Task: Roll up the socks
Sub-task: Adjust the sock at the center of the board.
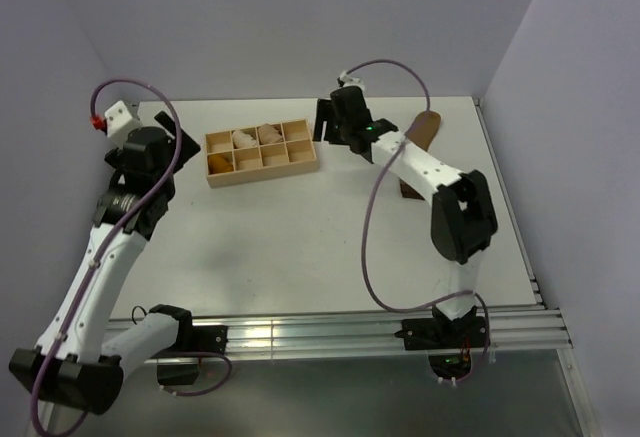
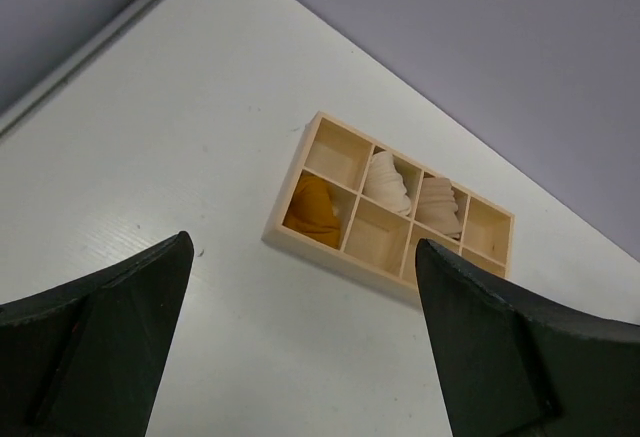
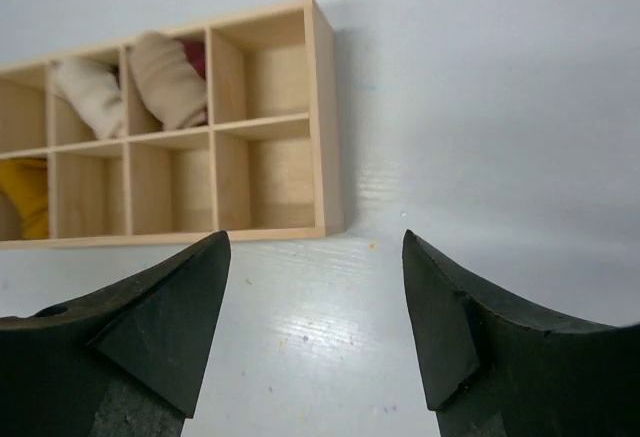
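Observation:
A mustard-orange sock point(image 2: 312, 207) lies bunched in the near-left compartment of the wooden tray point(image 2: 330, 253), and shows as well in the top view point(image 1: 216, 163) and at the left edge of the right wrist view point(image 3: 24, 197). The olive-brown sock point(image 1: 424, 129) lies stretched out on the table at the back right, partly hidden behind my right arm. My left gripper point(image 2: 303, 242) hangs open and empty left of the tray point(image 1: 262, 174). My right gripper point(image 3: 315, 237) is open and empty just off the tray's right end point(image 3: 330, 137).
Two pale rolled bundles point(image 2: 388, 185) point(image 2: 438, 205) fill two back compartments of the tray; something red point(image 3: 195, 57) shows behind one. The other compartments hold nothing. Purple walls enclose the table at the back and sides. A metal rail point(image 1: 330, 329) runs along the near edge.

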Controlling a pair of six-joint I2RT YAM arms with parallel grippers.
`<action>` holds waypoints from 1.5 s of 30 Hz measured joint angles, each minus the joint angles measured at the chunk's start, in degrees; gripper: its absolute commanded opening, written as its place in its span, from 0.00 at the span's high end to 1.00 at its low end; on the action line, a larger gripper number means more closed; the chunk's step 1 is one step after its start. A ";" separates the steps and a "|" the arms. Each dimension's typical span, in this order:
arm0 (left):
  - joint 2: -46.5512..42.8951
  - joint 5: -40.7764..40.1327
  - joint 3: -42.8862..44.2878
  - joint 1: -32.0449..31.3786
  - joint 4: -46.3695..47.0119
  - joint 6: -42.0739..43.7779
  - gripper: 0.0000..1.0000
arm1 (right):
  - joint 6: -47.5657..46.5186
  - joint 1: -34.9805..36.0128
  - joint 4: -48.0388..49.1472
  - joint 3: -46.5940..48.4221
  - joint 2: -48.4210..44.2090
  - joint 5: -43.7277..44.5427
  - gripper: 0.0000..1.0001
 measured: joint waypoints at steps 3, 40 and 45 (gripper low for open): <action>-6.82 0.00 -4.09 0.00 2.38 3.82 0.00 | -0.46 -0.55 0.04 -4.22 -9.01 2.47 0.21; -29.62 2.29 -24.68 -2.58 13.64 11.32 0.00 | -2.89 -28.20 -15.52 -8.17 3.78 -0.87 0.55; -29.64 2.14 -24.68 -3.10 13.77 11.34 0.00 | -2.84 -28.26 -17.09 -8.13 5.97 -1.31 0.56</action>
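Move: From the right hand, the brown sock's middle lies about 25 cm to the right, 4 cm ahead and 15 cm below. The eight-compartment box is centred some 22 cm left of this hand, 5 cm ahead and 13 cm lower; the tan rolled sock in it is roughly 21 cm left, 12 cm ahead. The left hand has that brown sock about 63 cm to its right, 18 cm ahead and 29 cm below. The right fingertips come down to the brown sock's ribbed part, just above its cuff, and seem to touch it. The hand first lifts about 7 cm while swinging right, away from the box, 26 cm in all, then sinks some 20 cm, ending slightly back; it pitches down 30 degrees, turns clockwise and partly closes. The left hand, open, draws back 7 cm and tips up. ##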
